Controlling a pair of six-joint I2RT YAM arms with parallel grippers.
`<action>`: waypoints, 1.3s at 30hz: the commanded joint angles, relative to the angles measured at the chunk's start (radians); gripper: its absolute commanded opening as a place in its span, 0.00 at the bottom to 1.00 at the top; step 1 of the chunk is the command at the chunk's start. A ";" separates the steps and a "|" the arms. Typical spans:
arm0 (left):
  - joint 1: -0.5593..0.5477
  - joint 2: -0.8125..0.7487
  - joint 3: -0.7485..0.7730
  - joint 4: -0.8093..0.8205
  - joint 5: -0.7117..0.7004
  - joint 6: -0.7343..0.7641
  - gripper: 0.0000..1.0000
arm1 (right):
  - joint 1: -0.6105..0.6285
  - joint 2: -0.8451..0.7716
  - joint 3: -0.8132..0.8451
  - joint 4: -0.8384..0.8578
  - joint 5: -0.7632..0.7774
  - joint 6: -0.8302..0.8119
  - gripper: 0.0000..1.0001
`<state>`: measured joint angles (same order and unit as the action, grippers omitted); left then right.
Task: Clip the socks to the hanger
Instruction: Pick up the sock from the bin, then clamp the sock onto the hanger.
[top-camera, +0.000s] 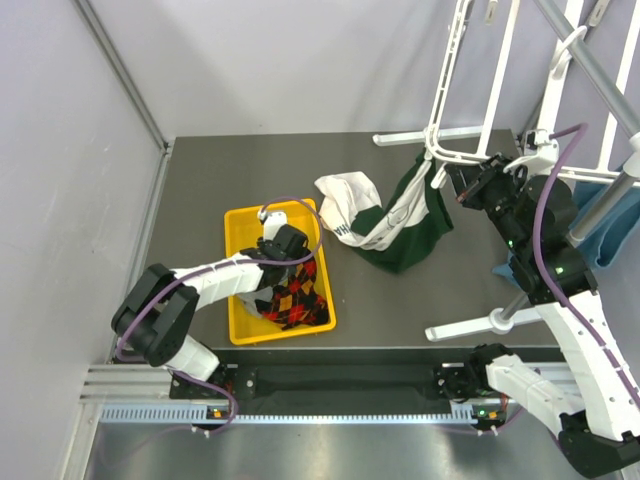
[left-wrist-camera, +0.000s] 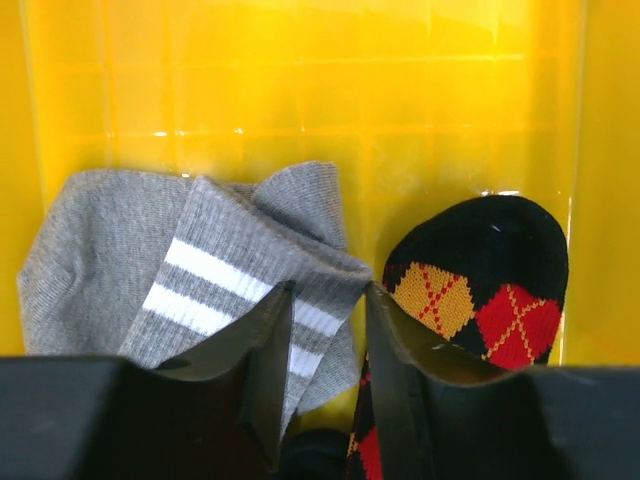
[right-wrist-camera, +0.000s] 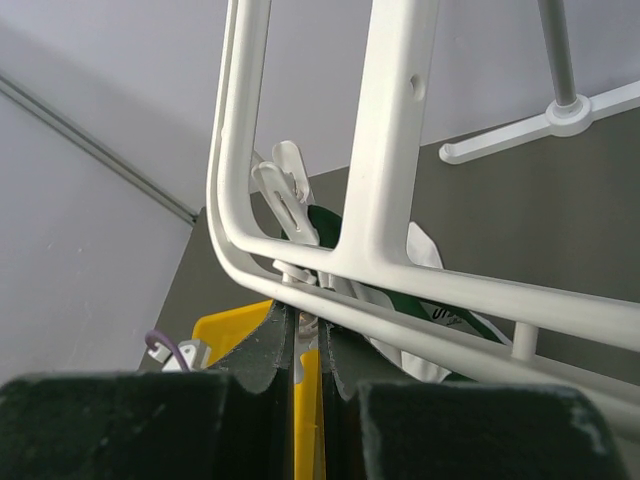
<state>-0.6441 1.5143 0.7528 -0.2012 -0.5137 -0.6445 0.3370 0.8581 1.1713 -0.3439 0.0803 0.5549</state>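
Note:
The socks lie in a yellow bin (top-camera: 240, 215). The red, black and yellow argyle sock (left-wrist-camera: 480, 270) (top-camera: 295, 298) is on the right. A grey sock (left-wrist-camera: 110, 250) with white stripes is on the left. My left gripper (left-wrist-camera: 330, 300) (top-camera: 283, 268) reaches down into the bin. Its jaws stand apart, with a fold of the grey sock between them. The white hanger (right-wrist-camera: 395, 150) (top-camera: 440, 90) hangs at the back right. My right gripper (right-wrist-camera: 307, 325) (top-camera: 462, 185) is just under its lower bar, shut on a small white clip (right-wrist-camera: 312, 322).
A green and white garment (top-camera: 400, 225) hangs from the hanger's corner and spreads over the table. The grey stand pole (top-camera: 590, 75) and its white feet (top-camera: 470, 325) are at the right. More clips (right-wrist-camera: 285, 190) dangle from the frame.

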 joint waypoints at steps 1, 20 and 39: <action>0.000 -0.003 0.030 0.040 -0.042 0.000 0.38 | -0.013 0.002 -0.015 -0.056 -0.033 0.011 0.00; -0.035 -0.366 -0.035 0.031 0.240 0.094 0.00 | -0.021 -0.002 -0.016 -0.056 -0.048 0.007 0.00; -0.414 -0.286 0.275 0.356 0.346 0.255 0.00 | -0.023 -0.005 0.002 -0.072 -0.071 0.022 0.00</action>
<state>-1.0355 1.1984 0.9684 0.0376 -0.1646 -0.4427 0.3241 0.8509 1.1713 -0.3454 0.0422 0.5697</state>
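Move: The grey striped sock lies in the bin under the half-open left fingers, its cuff between their tips, its middle about 4 cm left, 2 cm back and 2 cm below. The argyle sock's middle is some 4 cm right and 6 cm back, 2 cm lower; the white-and-green cloth is about 26 cm right, 10 cm ahead and slightly higher. From the right hand, the grey sock is roughly 40 cm left, level fore and aft, and 38 cm below. Left fingers shut on the grey sock's cuff, lift it some 24 cm and swing right about 20 cm. ##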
